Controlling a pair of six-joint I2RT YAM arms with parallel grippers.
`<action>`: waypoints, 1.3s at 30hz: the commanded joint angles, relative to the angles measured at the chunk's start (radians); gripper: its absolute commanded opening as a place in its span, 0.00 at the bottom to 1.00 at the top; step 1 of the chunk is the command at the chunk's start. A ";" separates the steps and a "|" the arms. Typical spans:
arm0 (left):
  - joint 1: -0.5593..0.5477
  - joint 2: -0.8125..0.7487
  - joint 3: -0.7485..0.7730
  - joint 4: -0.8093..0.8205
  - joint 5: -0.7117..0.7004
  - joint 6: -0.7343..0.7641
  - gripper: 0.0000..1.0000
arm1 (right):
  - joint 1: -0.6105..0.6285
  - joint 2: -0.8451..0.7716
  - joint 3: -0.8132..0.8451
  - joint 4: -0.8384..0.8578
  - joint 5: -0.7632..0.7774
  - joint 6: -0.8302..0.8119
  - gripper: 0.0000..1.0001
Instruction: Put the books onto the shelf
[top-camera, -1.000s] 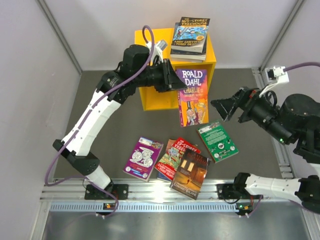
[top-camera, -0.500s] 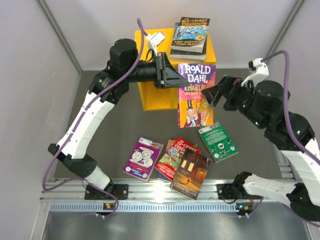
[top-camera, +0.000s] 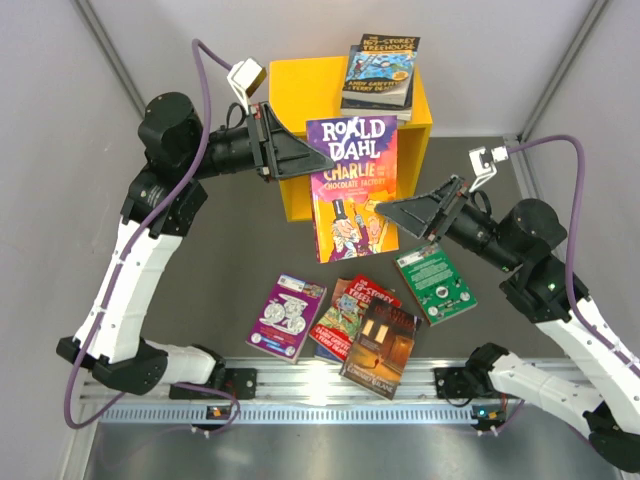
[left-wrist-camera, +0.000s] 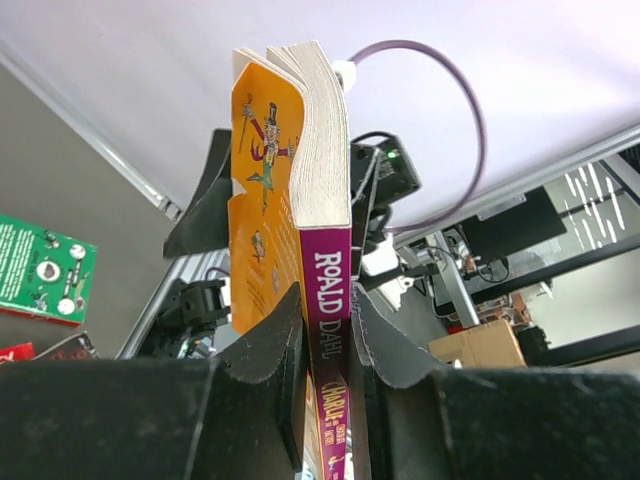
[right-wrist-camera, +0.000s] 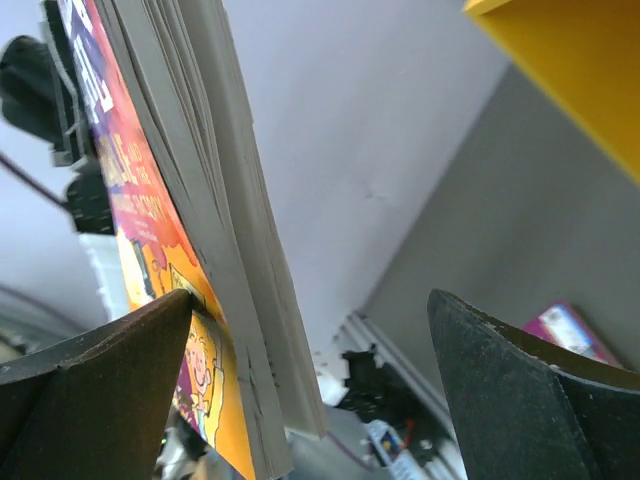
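My left gripper (top-camera: 318, 163) (left-wrist-camera: 325, 300) is shut on the spine of the purple Roald Dahl book (top-camera: 352, 190) (left-wrist-camera: 318, 150) and holds it in the air in front of the yellow shelf (top-camera: 300, 85). My right gripper (top-camera: 385, 210) (right-wrist-camera: 310, 310) stands open at the book's lower right edge. That page edge (right-wrist-camera: 180, 170) lies between the jaws, close to the left finger (right-wrist-camera: 100, 370). A short stack of books (top-camera: 380, 72) lies on the shelf top. On the table lie a purple book (top-camera: 287, 317), a red one (top-camera: 352, 312), a dark brown one (top-camera: 380, 348) and a green one (top-camera: 434, 283).
The shelf (right-wrist-camera: 570, 70) stands against the back wall, and its front is partly hidden behind the held book. Grey walls close in both sides. A metal rail (top-camera: 320, 385) with both arm bases runs along the near edge, just below the loose books.
The left arm has swung left and raised the Roald Dahl book up and away from the shelf front. The right gripper has moved left until its open jaws reach the book's edge.
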 joint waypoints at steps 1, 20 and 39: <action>0.003 -0.040 0.010 0.202 0.029 -0.084 0.00 | -0.009 -0.009 -0.055 0.217 -0.159 0.127 1.00; 0.025 -0.102 -0.126 0.254 0.046 -0.084 0.00 | -0.009 -0.020 -0.157 0.469 -0.364 0.292 0.33; 0.189 -0.025 -0.066 -0.086 0.027 0.186 0.94 | -0.130 0.208 0.329 -0.117 -0.326 -0.108 0.00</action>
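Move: The Charlie book is in the left hand, its middle about 5 cm right, 3 cm nearer and 3 cm below; from the open right hand it is some 5 cm left, 2 cm ahead and slightly above. The shelf's middle lies roughly 38 cm ahead of the left hand, 7 cm right and well below. The stack on top is 36 cm ahead, 13 cm right and 17 cm below. Right hand draws back about 6 cm, pinches the book's edge, then comes forward; left opens, going forward and down. ##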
